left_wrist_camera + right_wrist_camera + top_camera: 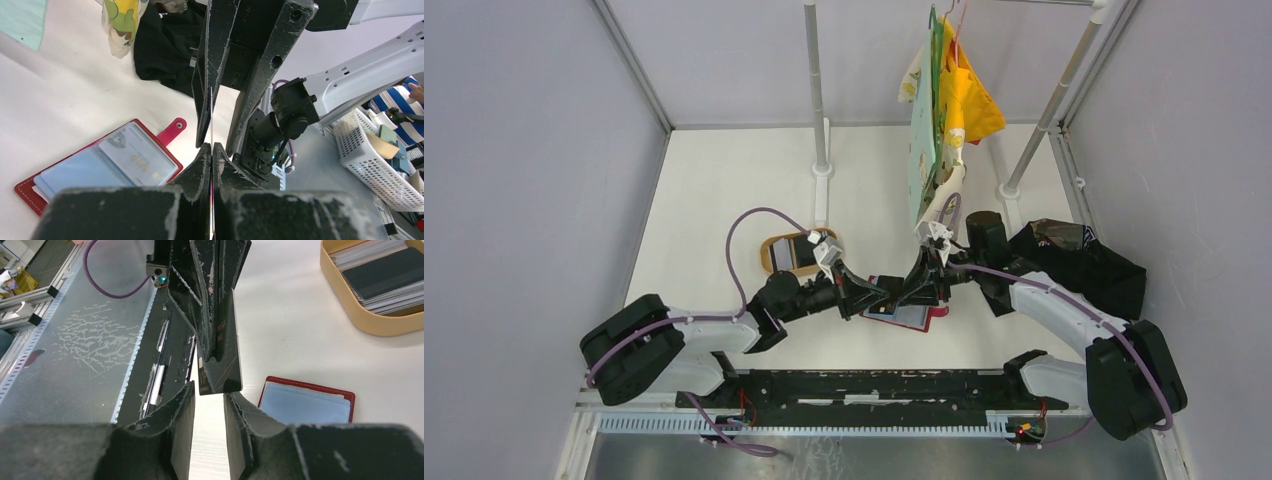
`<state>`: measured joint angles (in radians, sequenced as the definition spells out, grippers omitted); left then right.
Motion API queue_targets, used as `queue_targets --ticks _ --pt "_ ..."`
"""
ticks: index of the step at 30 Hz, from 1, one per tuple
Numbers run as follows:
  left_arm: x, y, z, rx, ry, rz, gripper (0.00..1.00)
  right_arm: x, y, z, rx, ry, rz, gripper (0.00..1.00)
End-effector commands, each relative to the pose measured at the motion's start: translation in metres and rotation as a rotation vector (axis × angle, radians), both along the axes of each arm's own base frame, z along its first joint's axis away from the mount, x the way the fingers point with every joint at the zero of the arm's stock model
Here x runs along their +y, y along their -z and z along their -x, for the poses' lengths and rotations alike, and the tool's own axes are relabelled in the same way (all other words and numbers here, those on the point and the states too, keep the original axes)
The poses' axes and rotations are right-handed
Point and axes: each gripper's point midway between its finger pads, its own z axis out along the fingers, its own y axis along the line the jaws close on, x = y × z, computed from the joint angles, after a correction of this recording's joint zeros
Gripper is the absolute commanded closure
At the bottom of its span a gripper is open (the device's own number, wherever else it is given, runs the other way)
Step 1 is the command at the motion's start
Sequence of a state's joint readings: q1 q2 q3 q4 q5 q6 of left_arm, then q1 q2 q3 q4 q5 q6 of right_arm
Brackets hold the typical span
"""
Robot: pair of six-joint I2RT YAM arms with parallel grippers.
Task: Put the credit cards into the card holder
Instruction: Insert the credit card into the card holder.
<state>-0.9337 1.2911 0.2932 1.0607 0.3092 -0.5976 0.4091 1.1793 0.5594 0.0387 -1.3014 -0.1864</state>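
Observation:
The card holder (911,316) lies open on the table, red with grey-blue pockets (306,405); a silvery card (136,160) sits in one pocket. My left gripper (212,146) is shut on a dark credit card (221,360) and holds it on edge well above the holder's left side. My right gripper (209,390) faces it, open. Its two fingers (206,75) stand on either side of the card's free end with a gap on each side. More credit cards (385,275) lie stacked in the tan oval tray (367,320).
The tan tray (776,256) sits behind the left arm. A black cloth (1084,262) lies at the right. Clothes (944,110) hang from a rack whose poles (816,90) stand at the back. Beyond the table's near edge is a white basket (370,145).

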Motion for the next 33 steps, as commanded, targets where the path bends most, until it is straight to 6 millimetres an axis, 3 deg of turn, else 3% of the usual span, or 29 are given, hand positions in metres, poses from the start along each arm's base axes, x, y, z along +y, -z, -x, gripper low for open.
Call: queue_targets --ticks 1,10,18,23,26,28,30,33 --pt "-0.010 -0.009 0.003 -0.063 0.053 -0.001 0.98 0.004 -0.029 -0.007 -0.055 -0.012 -0.052 0.67" --pt "-0.014 -0.004 0.005 -0.061 0.082 -0.019 0.98 0.001 -0.034 -0.014 -0.037 0.031 -0.051 0.67" --pt "-0.012 -0.008 0.009 -0.075 0.090 0.000 0.98 -0.002 -0.023 -0.029 -0.048 0.102 -0.007 0.58" --pt "-0.009 -0.007 0.008 -0.075 0.075 -0.015 0.98 -0.004 -0.026 -0.027 -0.069 0.080 -0.014 0.60" --pt "-0.005 0.002 -0.002 -0.022 0.012 -0.059 0.98 -0.014 -0.014 -0.033 -0.196 0.088 0.089 0.50" --pt "-0.002 0.016 -0.006 0.035 -0.021 -0.120 0.98 -0.026 -0.012 -0.048 -0.343 0.107 0.204 0.45" --pt "0.004 0.030 -0.010 0.083 -0.058 -0.184 0.98 -0.041 -0.006 -0.064 -0.436 0.158 0.309 0.44" --pt "0.014 0.045 -0.015 0.126 -0.119 -0.261 0.98 -0.057 0.008 -0.070 -0.538 0.163 0.408 0.48"
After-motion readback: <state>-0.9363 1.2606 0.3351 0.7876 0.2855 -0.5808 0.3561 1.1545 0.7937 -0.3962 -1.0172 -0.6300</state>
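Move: About 3 cm ahead of the left hand, 4 cm to its right and some 11 cm down lies the middle of the open card holder; the white card in its right pocket is roughly 4 cm farther right. The card box stands about 14 cm ahead of the left hand and 16 cm to its left. From the right hand, the holder is about 3 cm ahead and 10 cm below, and the black card held by the left fingers is some 2 cm to the left. Backing off the black card, the right hand opens its straddling fingers wider and draws about 6 cm forward and some 2 cm right, slowly at first, then quickly, rolling and tipping its fingertips down. The left hand keeps its pinch, edges about 1 cm right and back, then sinks towards the holder, some 3.5 cm in all, tips dipping about 10 degrees. ##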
